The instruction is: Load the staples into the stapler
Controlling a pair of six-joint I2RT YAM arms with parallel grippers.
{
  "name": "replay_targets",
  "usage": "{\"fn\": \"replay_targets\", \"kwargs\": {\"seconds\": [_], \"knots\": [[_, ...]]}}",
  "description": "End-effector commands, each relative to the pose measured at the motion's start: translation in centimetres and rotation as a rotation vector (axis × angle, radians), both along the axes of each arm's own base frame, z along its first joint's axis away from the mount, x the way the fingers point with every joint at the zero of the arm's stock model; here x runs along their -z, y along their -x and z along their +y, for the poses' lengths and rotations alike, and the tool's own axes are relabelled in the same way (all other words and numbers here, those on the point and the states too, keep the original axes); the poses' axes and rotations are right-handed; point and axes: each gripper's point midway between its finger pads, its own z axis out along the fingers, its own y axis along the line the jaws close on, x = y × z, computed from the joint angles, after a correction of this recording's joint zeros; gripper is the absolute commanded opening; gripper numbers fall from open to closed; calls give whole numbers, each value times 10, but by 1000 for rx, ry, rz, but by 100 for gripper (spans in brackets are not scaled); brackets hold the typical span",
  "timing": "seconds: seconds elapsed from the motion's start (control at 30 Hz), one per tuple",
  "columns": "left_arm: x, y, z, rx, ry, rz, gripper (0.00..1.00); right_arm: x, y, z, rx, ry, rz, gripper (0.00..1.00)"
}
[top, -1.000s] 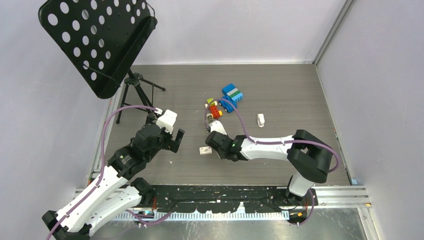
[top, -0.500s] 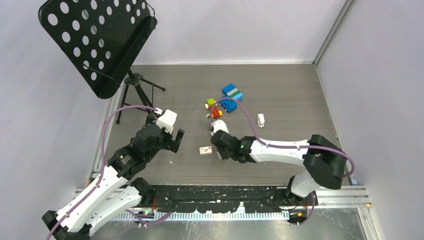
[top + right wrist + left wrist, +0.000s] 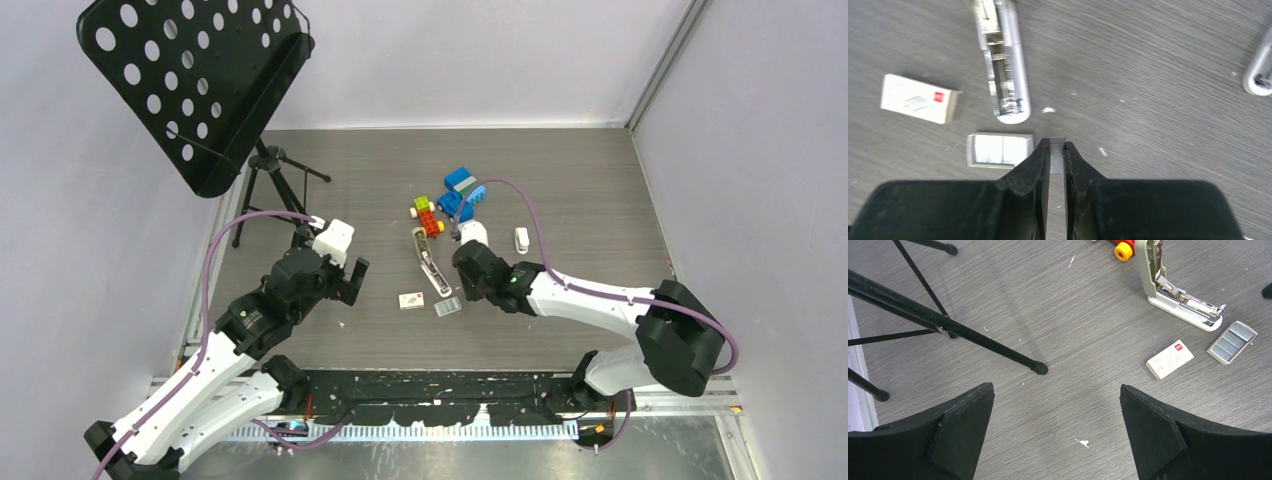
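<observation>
The stapler (image 3: pixel 430 262) lies hinged open on the grey table, also seen in the left wrist view (image 3: pixel 1173 295) and the right wrist view (image 3: pixel 1003 75). My right gripper (image 3: pixel 1057 150) is shut on the staples (image 3: pixel 1058 145), a thin silvery strip pinched between its fingertips. It hovers just right of the stapler's near end and of a small grey tray (image 3: pixel 1000 150). From above, the right gripper (image 3: pixel 466 280) sits beside the stapler. My left gripper (image 3: pixel 1058 405) hangs open over bare table, well left of the stapler (image 3: pixel 350 280).
A whitish box with a pinkish label (image 3: pixel 409 300) lies left of the tray (image 3: pixel 447 308). Toy bricks (image 3: pixel 455 195) sit behind the stapler, and a small white claw-shaped piece (image 3: pixel 521 240) lies to the right. A black music stand (image 3: pixel 190 80) with tripod legs (image 3: pixel 973 337) stands at the left.
My right arm has swung to the right, away from the box, uncovering the open stapler and the tray. The left arm has not moved.
</observation>
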Motion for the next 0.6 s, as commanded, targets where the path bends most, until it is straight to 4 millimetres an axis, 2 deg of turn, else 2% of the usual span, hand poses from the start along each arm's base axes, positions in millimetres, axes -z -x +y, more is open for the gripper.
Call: {"fn": "replay_targets", "kwargs": {"seconds": [0.0, 0.2, 0.57], "knots": [[-8, -4, -3, -1, 28, -31, 100, 6, -5, -24, 80, -14, 30, 13], [-7, -4, -3, -2, 25, -28, 100, 24, -6, -40, 128, 16, 67, 14], [-6, -4, -5, 6, 25, -23, 100, 41, 2, -43, 135, 55, 138, 16]]}}
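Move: My right hand already holds a staple strip above the table. The bare patch it is bound for lies some 4 cm to its right and 5 cm below, level fore and aft. The staple tray is about 4 cm left and 2 cm back, the open stapler 7 cm ahead and 7 cm left, and the white staple remover 12 cm ahead and 11 cm right. From my idle left hand, the patch is about 29 cm right, 1 cm ahead and 18 cm below. Keeping the strip pinched, I swing my right hand quickly to the right, away from the tray and stapler, already sinking, then settle almost straight down towards the bare table. It travels about 4 cm right and 4 cm down in all, the fingertips tipping slightly steeper and the hand turning some 5 to 10 degrees clockwise. ##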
